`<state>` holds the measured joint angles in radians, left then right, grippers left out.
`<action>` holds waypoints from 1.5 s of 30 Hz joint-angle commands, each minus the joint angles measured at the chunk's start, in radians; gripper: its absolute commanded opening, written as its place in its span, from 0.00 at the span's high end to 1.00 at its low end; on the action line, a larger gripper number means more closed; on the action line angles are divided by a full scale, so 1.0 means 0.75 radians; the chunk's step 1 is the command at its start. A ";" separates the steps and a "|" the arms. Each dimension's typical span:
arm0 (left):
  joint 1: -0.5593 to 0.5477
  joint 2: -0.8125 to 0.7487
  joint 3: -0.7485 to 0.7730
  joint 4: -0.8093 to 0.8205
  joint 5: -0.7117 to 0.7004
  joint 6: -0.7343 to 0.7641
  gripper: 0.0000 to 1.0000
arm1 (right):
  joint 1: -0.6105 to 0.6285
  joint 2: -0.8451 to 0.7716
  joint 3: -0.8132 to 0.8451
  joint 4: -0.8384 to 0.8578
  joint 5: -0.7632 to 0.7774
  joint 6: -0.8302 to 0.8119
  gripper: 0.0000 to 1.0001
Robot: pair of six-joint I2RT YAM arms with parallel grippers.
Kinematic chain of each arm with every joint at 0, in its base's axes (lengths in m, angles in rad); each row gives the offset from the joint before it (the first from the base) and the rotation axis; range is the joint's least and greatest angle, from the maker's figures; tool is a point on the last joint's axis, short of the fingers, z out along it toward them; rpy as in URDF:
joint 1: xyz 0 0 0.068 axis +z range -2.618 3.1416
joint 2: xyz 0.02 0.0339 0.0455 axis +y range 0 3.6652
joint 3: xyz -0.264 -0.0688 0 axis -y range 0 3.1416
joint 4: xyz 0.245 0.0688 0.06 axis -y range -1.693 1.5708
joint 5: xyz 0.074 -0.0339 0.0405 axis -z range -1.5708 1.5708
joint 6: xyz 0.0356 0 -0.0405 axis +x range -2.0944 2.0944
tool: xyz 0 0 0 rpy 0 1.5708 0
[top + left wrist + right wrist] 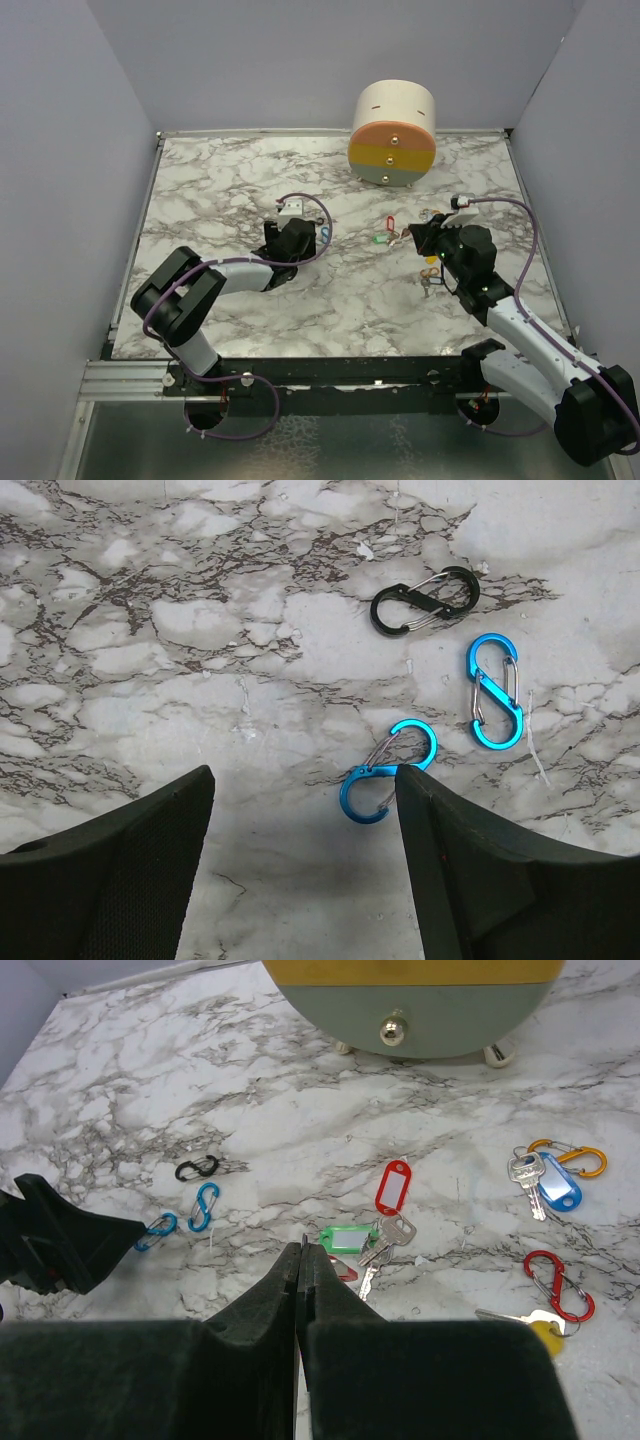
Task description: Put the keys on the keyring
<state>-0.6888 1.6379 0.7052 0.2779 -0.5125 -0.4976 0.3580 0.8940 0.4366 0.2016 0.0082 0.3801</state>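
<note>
Keys with plastic tags lie on the marble: green-tagged and red-tagged together, a blue-tagged one on an orange clip, a yellow-tagged one by a red clip. My right gripper hovers near the green tag, shut, with a thin dark sliver poking out between its tips; I cannot tell what it is. My left gripper stands open low over the table, a blue keyring clip lying against its right finger. A second blue clip and a black one lie beyond.
A round cabinet with drawer knobs stands on small feet at the back, beyond the keys. Grey walls close in the table on three sides. In the top view the two grippers face each other across the keys.
</note>
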 commanded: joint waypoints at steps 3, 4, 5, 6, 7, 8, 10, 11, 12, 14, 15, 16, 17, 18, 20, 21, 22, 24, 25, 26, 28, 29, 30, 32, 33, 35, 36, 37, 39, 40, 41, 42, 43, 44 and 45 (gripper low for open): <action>-0.001 -0.030 -0.024 0.073 0.100 0.101 0.25 | -0.008 0.010 0.015 0.027 -0.035 0.002 0.99; 0.000 -0.028 -0.028 0.087 0.119 0.118 0.25 | -0.007 0.014 0.015 0.030 -0.035 0.002 0.99; 0.000 -0.025 -0.029 0.096 0.139 0.133 0.25 | -0.007 0.016 0.015 0.030 -0.037 0.001 0.99; 0.000 -0.021 -0.033 0.107 0.155 0.148 0.25 | -0.007 0.019 0.015 0.030 -0.037 0.002 0.99; 0.000 -0.017 -0.035 0.118 0.171 0.162 0.25 | -0.008 0.019 0.015 0.032 -0.038 0.002 0.99; -0.002 -0.010 -0.037 0.126 0.185 0.175 0.25 | -0.009 0.022 0.015 0.034 -0.038 0.002 0.99; -0.002 0.005 -0.036 0.141 0.212 0.201 0.25 | -0.007 0.023 0.017 0.034 -0.040 0.001 0.99; -0.002 0.013 -0.035 0.147 0.223 0.214 0.25 | -0.008 0.025 0.017 0.036 -0.040 0.002 0.99; -0.002 0.023 -0.032 0.149 0.228 0.220 0.25 | -0.008 0.024 0.017 0.036 -0.041 0.002 0.99; -0.002 0.038 -0.028 0.156 0.243 0.232 0.25 | -0.007 0.024 0.017 0.036 -0.040 0.001 0.99; -0.002 0.046 -0.027 0.158 0.247 0.236 0.25 | -0.007 0.023 0.017 0.037 -0.040 0.002 0.99; -0.002 0.054 -0.022 0.161 0.248 0.238 0.25 | -0.008 0.024 0.016 0.036 -0.040 0.001 0.99; -0.002 0.064 -0.020 0.161 0.248 0.240 0.27 | -0.007 0.023 0.014 0.036 -0.040 0.002 0.99; -0.002 0.072 -0.019 0.161 0.245 0.240 0.28 | -0.007 0.021 0.015 0.035 -0.040 0.002 0.99; -0.002 0.076 -0.018 0.161 0.238 0.238 0.31 | -0.009 0.018 0.015 0.034 -0.040 0.001 0.99; -0.002 0.076 -0.020 0.161 0.234 0.236 0.32 | -0.007 0.017 0.013 0.034 -0.040 0.002 0.99; -0.002 0.076 -0.019 0.162 0.229 0.237 0.32 | -0.007 0.016 0.013 0.034 -0.040 0.002 0.99; -0.002 0.120 -0.016 0.163 0.222 0.243 0.35 | -0.007 0.016 0.013 0.034 -0.040 0.002 0.99; -0.002 0.127 -0.014 0.163 0.216 0.247 0.36 | -0.007 0.016 0.012 0.034 -0.040 0.001 0.99; -0.002 0.135 -0.011 0.163 0.212 0.251 0.37 | -0.007 0.015 0.013 0.035 -0.040 0.001 0.99; -0.003 0.153 -0.006 0.166 0.212 0.257 0.40 | -0.008 0.015 0.013 0.032 -0.040 0.002 0.99; -0.003 0.163 -0.003 0.167 0.213 0.261 0.42 | -0.007 0.014 0.013 0.032 -0.040 0.002 0.99; -0.004 0.170 0.002 0.167 0.214 0.262 0.44 | -0.007 0.014 0.013 0.030 -0.039 0.001 0.99; -0.004 0.184 0.006 0.166 0.220 0.263 0.50 | -0.008 0.011 0.013 0.026 -0.037 0.002 0.99; -0.004 0.186 0.007 0.166 0.226 0.260 0.52 | -0.007 0.009 0.013 0.024 -0.036 0.002 0.99; -0.004 0.185 0.004 0.165 0.236 0.253 0.53 | -0.009 0.003 0.013 0.024 -0.033 0.001 0.99; -0.004 0.183 0.000 0.165 0.243 0.250 0.53 | -0.007 0.002 0.013 0.023 -0.032 0.001 0.99; -0.006 0.180 -0.003 0.165 0.248 0.246 0.54 | -0.009 0.002 0.013 0.022 -0.031 -0.001 0.99; -0.008 0.170 -0.014 0.165 0.259 0.239 0.56 | -0.007 0.004 0.013 0.022 -0.033 0.002 0.99; -0.009 0.166 -0.020 0.165 0.262 0.236 0.58 | -0.007 0.003 0.012 0.022 -0.033 0.001 0.99; -0.010 0.161 -0.026 0.165 0.265 0.233 0.59 | -0.007 0.004 0.012 0.023 -0.034 0.001 0.99; -0.010 0.158 -0.031 0.165 0.267 0.230 0.62 | -0.007 0.003 0.012 0.020 -0.034 0.001 0.99; -0.012 0.155 -0.034 0.165 0.268 0.225 0.65 | -0.008 0.001 0.013 0.020 -0.034 0.002 0.99; -0.012 0.153 -0.037 0.165 0.271 0.223 0.69 | -0.007 0.001 0.013 0.019 -0.034 0.002 0.99; -0.012 0.150 -0.039 0.165 0.276 0.222 0.73 | -0.009 -0.001 0.013 0.019 -0.033 0.001 0.99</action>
<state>-0.6899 1.7451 0.7097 0.4500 -0.3473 -0.3214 0.3580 0.9089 0.4366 0.2020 0.0017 0.3801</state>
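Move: The blue carabiner I want lies about 4 cm to the right of my left hand, roughly 1 cm ahead and 2 cm below. The other blue carabiner is about 8 cm right and 5 cm ahead of this hand, the black carabiner about 6 cm right and 8 cm ahead. From my idle right hand the near blue carabiner is some 24 cm left, 5 cm ahead and 14 cm down. I slide my open left hand a good 2 cm right towards the near blue carabiner, turning it about 13 degrees clockwise, then sink some 1.5 cm to set the fingers either side of it. Staying low, I ease another centimetre right and one forward while the fingers close from wide to about a third open, meeting its two long sides. ##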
